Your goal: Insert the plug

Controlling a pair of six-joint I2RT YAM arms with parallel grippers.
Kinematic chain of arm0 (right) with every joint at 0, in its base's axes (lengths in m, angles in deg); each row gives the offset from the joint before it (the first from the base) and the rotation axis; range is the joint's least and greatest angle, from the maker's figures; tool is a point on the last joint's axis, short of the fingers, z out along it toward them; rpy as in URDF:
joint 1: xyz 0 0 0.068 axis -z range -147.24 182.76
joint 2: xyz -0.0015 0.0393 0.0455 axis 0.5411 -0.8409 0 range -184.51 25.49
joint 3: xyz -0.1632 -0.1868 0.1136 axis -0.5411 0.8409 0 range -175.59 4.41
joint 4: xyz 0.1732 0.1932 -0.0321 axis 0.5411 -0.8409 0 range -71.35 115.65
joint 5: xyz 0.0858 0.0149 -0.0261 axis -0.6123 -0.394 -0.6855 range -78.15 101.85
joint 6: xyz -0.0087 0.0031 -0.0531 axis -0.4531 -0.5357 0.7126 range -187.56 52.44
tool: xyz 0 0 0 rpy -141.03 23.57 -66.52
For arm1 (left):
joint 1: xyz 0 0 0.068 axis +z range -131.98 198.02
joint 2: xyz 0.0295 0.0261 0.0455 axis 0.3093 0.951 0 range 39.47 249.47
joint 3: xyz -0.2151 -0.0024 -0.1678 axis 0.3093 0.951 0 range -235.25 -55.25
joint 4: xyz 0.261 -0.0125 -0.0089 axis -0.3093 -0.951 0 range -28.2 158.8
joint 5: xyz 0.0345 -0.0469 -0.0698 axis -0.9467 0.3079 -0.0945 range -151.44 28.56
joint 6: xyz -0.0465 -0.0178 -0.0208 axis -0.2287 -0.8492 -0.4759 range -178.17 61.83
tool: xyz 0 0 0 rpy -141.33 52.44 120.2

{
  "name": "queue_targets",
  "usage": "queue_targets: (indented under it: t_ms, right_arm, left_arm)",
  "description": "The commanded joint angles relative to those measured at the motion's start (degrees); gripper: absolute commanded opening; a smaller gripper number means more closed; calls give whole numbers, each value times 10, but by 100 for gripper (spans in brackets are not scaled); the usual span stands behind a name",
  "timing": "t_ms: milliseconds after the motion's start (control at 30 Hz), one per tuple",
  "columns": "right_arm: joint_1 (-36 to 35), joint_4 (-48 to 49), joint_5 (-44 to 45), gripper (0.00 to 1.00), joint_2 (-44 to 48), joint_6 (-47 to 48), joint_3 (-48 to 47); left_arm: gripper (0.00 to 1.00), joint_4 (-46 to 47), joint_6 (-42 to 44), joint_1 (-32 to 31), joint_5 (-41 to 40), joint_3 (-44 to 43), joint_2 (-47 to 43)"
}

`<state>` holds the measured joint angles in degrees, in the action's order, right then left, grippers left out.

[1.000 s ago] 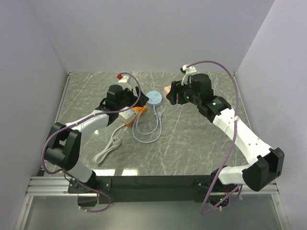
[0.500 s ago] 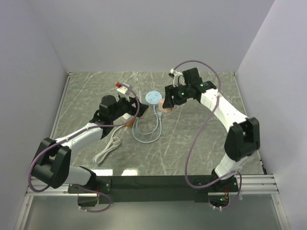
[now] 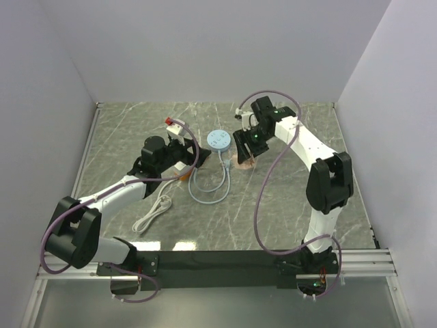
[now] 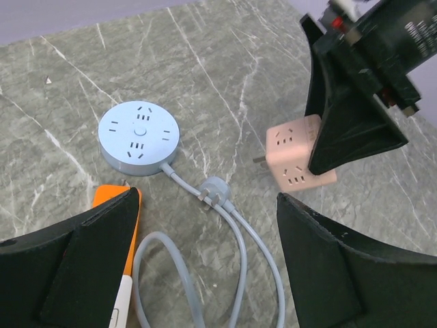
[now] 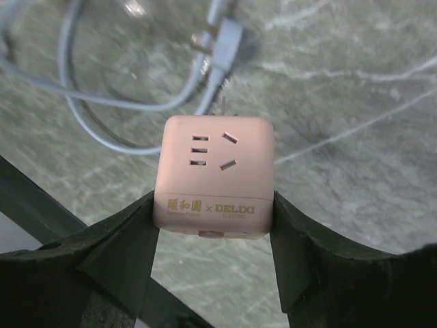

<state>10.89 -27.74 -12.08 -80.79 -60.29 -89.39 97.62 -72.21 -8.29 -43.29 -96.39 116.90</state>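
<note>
My right gripper is shut on a pink cube socket adapter, one black finger on each side. In the left wrist view the pink cube hangs low over the marble, its metal prongs pointing left. A grey plug lies loose on the table between the cube and a round blue socket hub, joined to the hub by a looped grey cable. My left gripper is open above that cable and holds nothing. From the top view the right gripper sits just right of the hub.
An orange and white power strip lies under my left finger. Its white cord trails toward the near left. White walls close in the table on three sides.
The right arm moved almost straight down, bringing the pink cube from above the hub's right side to low beside the grey plug. The left gripper drew back slightly toward the near left.
</note>
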Motion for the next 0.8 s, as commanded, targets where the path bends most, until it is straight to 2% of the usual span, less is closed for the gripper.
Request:
queue_targets:
  t_ms: [0, 367, 767]
  right_arm:
    - [0, -76, 27, 37, -27, 33, -37]
    - [-20, -105, 77, 41, -84, 31, -59]
    - [-51, -159, 125, 50, -191, 26, -164]
  left_arm:
    - [87, 6, 16, -2, 1, -2, -6]
    - [88, 0, 21, -3, 3, -4, 3]
    - [88, -4, 22, -3, 7, -5, 2]
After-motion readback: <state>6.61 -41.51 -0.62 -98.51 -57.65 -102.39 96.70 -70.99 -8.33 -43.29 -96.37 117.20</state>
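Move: The pink cube is already in the right fingers, its prongs sideways. The bare tabletop spot it is brought down over lies about 12 cm below the right hand, roughly straight underneath. The grey plug lies some 3 cm ahead of that hand, 7 cm left and 11 cm down; the round blue socket is about 11 cm ahead, 10 cm left and 10 cm down. From the left hand that spot is level fore and aft, around 15 cm right and 18 cm below. Lower the right hand about 7 cm towards the bare tabletop beside the grey plug, keeping the pink cube pinched. Sink back and to the right by about 2 cm each at first, then curve forward and left again, while swinging the fingers some 20 degrees towards straight down. ##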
